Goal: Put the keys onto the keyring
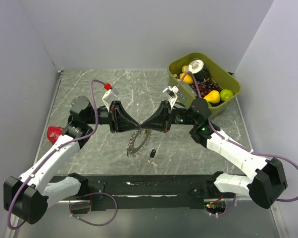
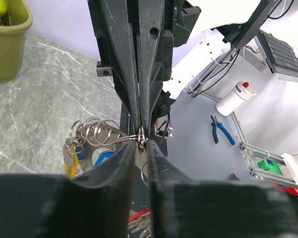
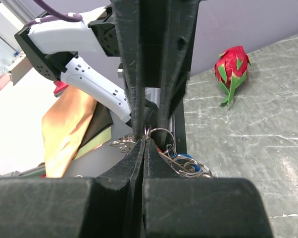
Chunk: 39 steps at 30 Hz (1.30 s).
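Note:
Above the table's middle my two grippers meet tip to tip. My right gripper [image 1: 144,127] [image 3: 145,140] is shut on the thin wire of the keyring [image 1: 137,143] [image 3: 161,133], which hangs below as a ridged grey coil. My left gripper [image 1: 137,125] [image 2: 141,145] faces it with a narrow gap between its jaws, the ring wire [image 2: 141,134] right at their tips. A blue key head [image 2: 104,157] [image 3: 181,158] dangles among the ring's loops, and a red one [image 2: 139,215] shows lower down. A black key [image 1: 152,156] lies loose on the table just right of the hanging ring.
An olive bin [image 1: 231,79] with fruit and a can stands at the back right. A red dragon fruit [image 1: 53,133] [image 3: 231,69] lies at the left edge beside my left arm. The black base rail [image 1: 149,186] runs along the near edge.

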Motion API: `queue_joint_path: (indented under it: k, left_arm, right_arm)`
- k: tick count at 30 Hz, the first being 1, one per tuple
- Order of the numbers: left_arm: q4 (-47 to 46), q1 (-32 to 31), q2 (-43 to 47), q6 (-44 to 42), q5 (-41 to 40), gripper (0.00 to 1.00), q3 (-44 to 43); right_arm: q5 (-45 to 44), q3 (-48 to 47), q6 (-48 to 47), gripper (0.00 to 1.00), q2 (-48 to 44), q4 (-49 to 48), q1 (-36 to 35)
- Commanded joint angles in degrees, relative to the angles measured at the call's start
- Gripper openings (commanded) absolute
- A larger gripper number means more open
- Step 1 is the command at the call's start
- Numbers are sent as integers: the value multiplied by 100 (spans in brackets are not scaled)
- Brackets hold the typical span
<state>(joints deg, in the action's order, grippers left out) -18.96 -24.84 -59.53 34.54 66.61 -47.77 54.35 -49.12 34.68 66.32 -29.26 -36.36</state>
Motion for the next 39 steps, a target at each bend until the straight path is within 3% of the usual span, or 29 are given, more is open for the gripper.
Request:
queue_joint_path:
  k: [1, 2, 8, 9, 10, 13, 16, 27, 39]
  left_arm:
    - [-135, -56, 20, -167, -43, 13, -303]
    - [-38, -56, 38, -307, -121, 1, -329]
    - [314, -100, 362, -693, -630, 1, -260]
    - [366, -109, 441, -790, -719, 1, -207]
    - [497, -109, 520, -905, -833, 1, -189]
    - [691, -118, 837, -1370, -1114, 1, -75]
    - [964, -126, 1188, -1862, -1264, 1, -13]
    - [1729, -197, 2050, -3857, -1510, 1, 329]
    - [1439, -241, 3228, -5317, -1642, 1, 997]
  right_arm:
    - [6, -53, -49, 0, -208, -370, 41]
    - [14, -45, -49, 0, -208, -370, 32]
    - [-47, -1, -31, 3, -321, -379, 41]
    - [-82, 25, -57, 12, -374, -336, 41]
    - [-134, 43, -179, 41, -427, -274, 50]
    - [-398, 122, -355, 65, -699, -72, 76]
    - [-557, 236, -409, 76, -1024, -28, 173]
    - [-372, 175, -532, 79, -1139, 139, 243]
    - [-153, 52, -716, 80, -1016, 420, 235]
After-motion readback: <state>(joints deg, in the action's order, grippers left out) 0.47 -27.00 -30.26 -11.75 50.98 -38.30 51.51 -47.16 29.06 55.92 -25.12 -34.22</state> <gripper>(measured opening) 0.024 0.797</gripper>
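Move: The keyring hangs by a small wire loop from the right hand's shut fingertips, and the left fingertips are already around that same loop. Its middle lies about 4 cm below and 2 cm back from the left hand, and the same from the right hand but 1 cm to its left. The loose black-fobbed key lies on the table roughly 31 cm below the left hand, 4 cm right and 1 cm back; the green bin stands some 26 cm ahead, 22 cm right and 24 cm below. The left fingers close on the keyring's loop and pinch it; then the right fingers open wide and let go, the right hand backing off about 3 cm to the right and up. Keeping its pinch, the left hand draws the keyring about 5 cm left and 3 cm back, rising slightly before sinking again, while its wrist rolls some 45 degrees about the fingers' line. ##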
